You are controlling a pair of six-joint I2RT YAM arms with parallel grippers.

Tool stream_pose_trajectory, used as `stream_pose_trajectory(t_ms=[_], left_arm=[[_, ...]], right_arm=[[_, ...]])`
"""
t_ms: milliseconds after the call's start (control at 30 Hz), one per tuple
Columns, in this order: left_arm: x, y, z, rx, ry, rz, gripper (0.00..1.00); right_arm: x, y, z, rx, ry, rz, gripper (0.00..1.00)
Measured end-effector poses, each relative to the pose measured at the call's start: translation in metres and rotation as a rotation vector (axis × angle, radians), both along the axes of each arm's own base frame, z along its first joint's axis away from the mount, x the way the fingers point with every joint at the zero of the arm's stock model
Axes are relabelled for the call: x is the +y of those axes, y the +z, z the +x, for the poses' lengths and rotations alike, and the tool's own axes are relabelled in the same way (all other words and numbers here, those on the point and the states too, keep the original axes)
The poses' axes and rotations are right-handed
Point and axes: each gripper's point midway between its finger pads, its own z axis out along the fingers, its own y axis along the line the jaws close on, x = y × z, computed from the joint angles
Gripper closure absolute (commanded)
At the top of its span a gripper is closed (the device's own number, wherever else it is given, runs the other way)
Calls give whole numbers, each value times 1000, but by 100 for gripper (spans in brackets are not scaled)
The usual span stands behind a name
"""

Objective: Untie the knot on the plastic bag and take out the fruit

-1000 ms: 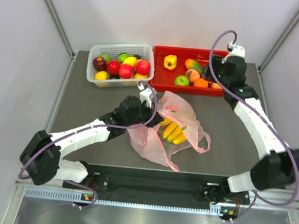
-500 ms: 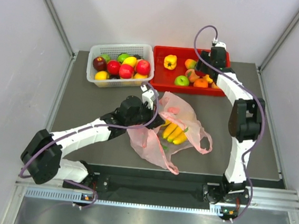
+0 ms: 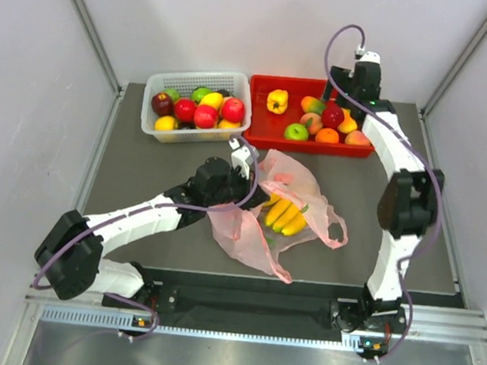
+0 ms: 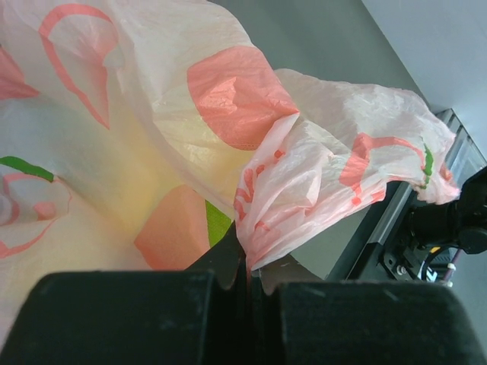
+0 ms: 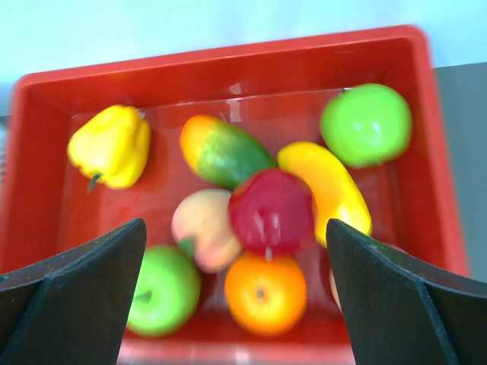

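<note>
The pink plastic bag [image 3: 286,206] lies crumpled at the table's middle, its mouth loose, and I can make out no knot. A yellow banana bunch [image 3: 283,215] shows through it. My left gripper [image 3: 246,168] sits at the bag's upper left edge, shut on a fold of the thin plastic bag [image 4: 304,175]; the film runs down between the left gripper's [image 4: 247,275] closed jaws. My right gripper [image 3: 339,105] hovers over the red tray [image 3: 309,147], wide open. A blurred small red fruit [image 5: 272,211] lies free below the right gripper [image 5: 234,225], on top of other fruit [image 3: 333,115].
The red tray [image 5: 228,61] also holds a yellow pepper [image 5: 109,147], two green apples, an orange [image 5: 265,293], a peach and a mango. A white basket [image 3: 150,125] of fruit stands left of the tray. Grey walls close in on both sides.
The right arm swung in over the red tray and its gripper opened wide, leaving the red fruit in the tray. The left gripper and bag stayed put.
</note>
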Motion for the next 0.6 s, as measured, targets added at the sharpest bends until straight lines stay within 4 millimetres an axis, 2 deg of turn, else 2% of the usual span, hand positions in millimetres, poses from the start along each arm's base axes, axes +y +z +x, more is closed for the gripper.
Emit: stream_pose_trajectory(t_ms=[67, 133, 233, 333, 433, 533, 600], left_arm=[[0, -1, 1, -8, 3, -6, 100], [1, -5, 1, -16, 5, -4, 100], [1, -8, 0, -26, -4, 6, 100], [-1, -11, -2, -26, -29, 10, 100], [-4, -17, -7, -12, -68, 17, 100], [-8, -23, -14, 11, -119, 17, 100], [-10, -27, -19, 22, -148, 19, 100]], right_arm=[[-4, 28, -24, -19, 9, -1, 0], [-6, 65, -59, -54, 27, 8, 0], [-7, 120, -130, -143, 64, 37, 0], [2, 157, -206, -239, 127, 82, 0], [27, 161, -277, -272, 249, 134, 0], [52, 141, -337, -242, 398, 180, 0], [63, 117, -366, -181, 475, 200, 0]])
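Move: The bananas in the open bag, which the right hand heads for next, lie about 34 cm back from it, 17 cm to its left and some 14 cm lower. The red apple already let go lies in the red bin roughly straight below the right hand; the orange is about 6 cm back and 4 cm to the left, and the bag's loose right handle about 38 cm straight back. From the left hand the bananas are about 9 cm to the right, level with it and some 10 cm below. The right hand, empty and still wide open, leaves the red bin and swings fast back towards the open bag, about 37 cm back and 6 cm to the left, first rising some 16 cm and then sinking again by 4 or 5, while the wrist turns nearly 30 degrees counter-clockwise towards the bananas. Meanwhile the left hand keeps its shut pinch on the gathered plastic and eases it down and back by about 3 cm, turning slightly clockwise, so that the bag stays held for the next reach. ##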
